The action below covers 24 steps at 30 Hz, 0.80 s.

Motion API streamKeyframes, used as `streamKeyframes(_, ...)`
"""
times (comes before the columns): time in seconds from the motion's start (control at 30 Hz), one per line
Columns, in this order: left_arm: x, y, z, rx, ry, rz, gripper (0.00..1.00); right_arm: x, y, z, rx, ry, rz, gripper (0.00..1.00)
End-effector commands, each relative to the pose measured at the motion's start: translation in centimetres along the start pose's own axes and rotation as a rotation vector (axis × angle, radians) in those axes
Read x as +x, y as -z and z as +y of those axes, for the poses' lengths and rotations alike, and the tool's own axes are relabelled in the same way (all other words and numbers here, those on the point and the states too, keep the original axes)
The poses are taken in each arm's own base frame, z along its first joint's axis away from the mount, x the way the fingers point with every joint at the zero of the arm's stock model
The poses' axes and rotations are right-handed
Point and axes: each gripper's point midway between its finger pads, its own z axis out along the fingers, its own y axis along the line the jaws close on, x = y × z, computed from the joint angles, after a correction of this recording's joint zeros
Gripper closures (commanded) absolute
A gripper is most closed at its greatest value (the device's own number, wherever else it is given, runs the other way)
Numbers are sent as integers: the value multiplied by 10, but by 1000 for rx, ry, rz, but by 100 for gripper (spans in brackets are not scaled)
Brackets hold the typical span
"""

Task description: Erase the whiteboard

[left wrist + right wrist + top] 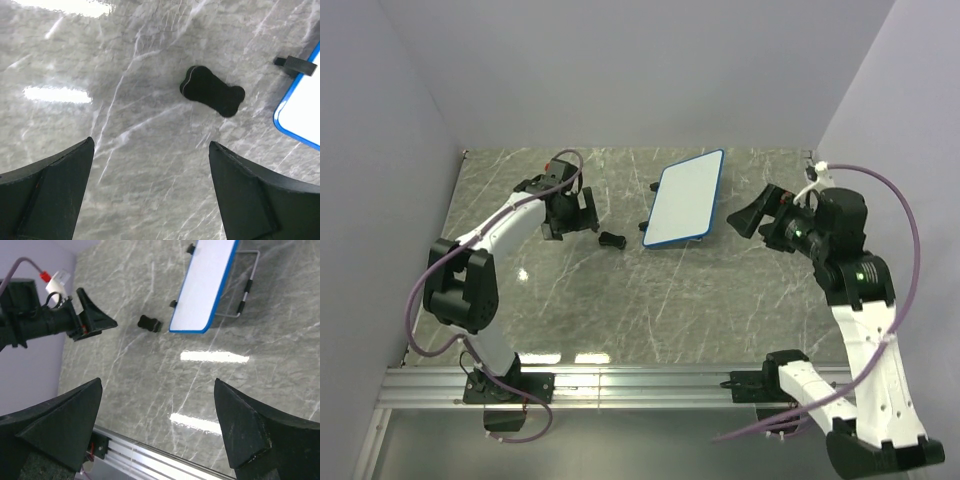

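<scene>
The whiteboard (pixel 684 198) has a blue frame and a plain white face, and stands tilted on a wire stand at the table's middle back. It also shows in the right wrist view (pixel 206 284) and at the right edge of the left wrist view (pixel 302 112). The small black eraser block (pixel 611 240) lies on the table just left of the board; it shows in the left wrist view (pixel 212 91) and the right wrist view (pixel 149 323). My left gripper (pixel 588 212) is open and empty, left of the eraser. My right gripper (pixel 745 220) is open and empty, right of the board.
The grey marble tabletop (pixel 620 300) is walled by pale panels at the back and sides. A metal rail (pixel 620 385) runs along the near edge. The board's wire stand (pixel 247 290) sticks out behind it.
</scene>
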Motion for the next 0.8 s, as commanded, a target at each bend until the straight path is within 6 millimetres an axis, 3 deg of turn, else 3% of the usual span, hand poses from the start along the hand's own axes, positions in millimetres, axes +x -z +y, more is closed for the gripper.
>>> streamKeyframes(0.0, -23, 47, -12, 20, -5, -109, 1, 7, 23, 12, -68, 34, -18, 1)
streamKeyframes(0.13, -41, 98, -21, 46, 34, -243, 1, 5, 57, 26, -120, 37, -121, 0)
streamKeyframes(0.2, -55, 144, -31, 112, 45, -381, 1, 0, 65, 23, -104, 11, -188, 0)
streamKeyframes(0.23, -60, 177, -35, 172, 51, -466, 1, -2, 77, 28, -129, 25, -239, 0)
streamKeyframes(0.3, -61, 200, -34, 226, 68, -530, 1, 3, 83, 27, -145, 28, -266, 0)
streamKeyframes(0.33, -62, 223, -36, 275, 71, -581, 0, 4, 93, 30, -167, 38, -300, 0)
streamKeyframes(0.5, -55, 258, -46, 377, 44, -587, 1, 20, 100, 27, -186, 20, -295, 0)
streamKeyframes(0.77, -50, 274, -37, 351, 36, -589, 1, 41, 102, 20, -196, 34, -261, 0)
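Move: The released eraser lies dark side up about 8 cm to the left hand's right, 3 cm ahead and some 9 cm below it; the propped whiteboard's middle is roughly 30 cm to that hand's right, 9 cm ahead and 4 cm lower. From the right hand, the whiteboard is some 21 cm ahead, 11 cm left and 26 cm below, the eraser about 15 cm ahead, 33 cm left and 31 cm down. With its fingers already wide open and empty, the left hand climbs away from the eraser, slowly at first and then fast, ending about 27 cm higher and 7 cm farther back while its fingers tilt up from pointing down to pointing more forward, by some 40 degrees. The right hand, also open and already clear of the whiteboard, keeps drawing back about 10 cm, rising a few centimetres and dipping slightly at the end, as its fingers tip up a little further. ##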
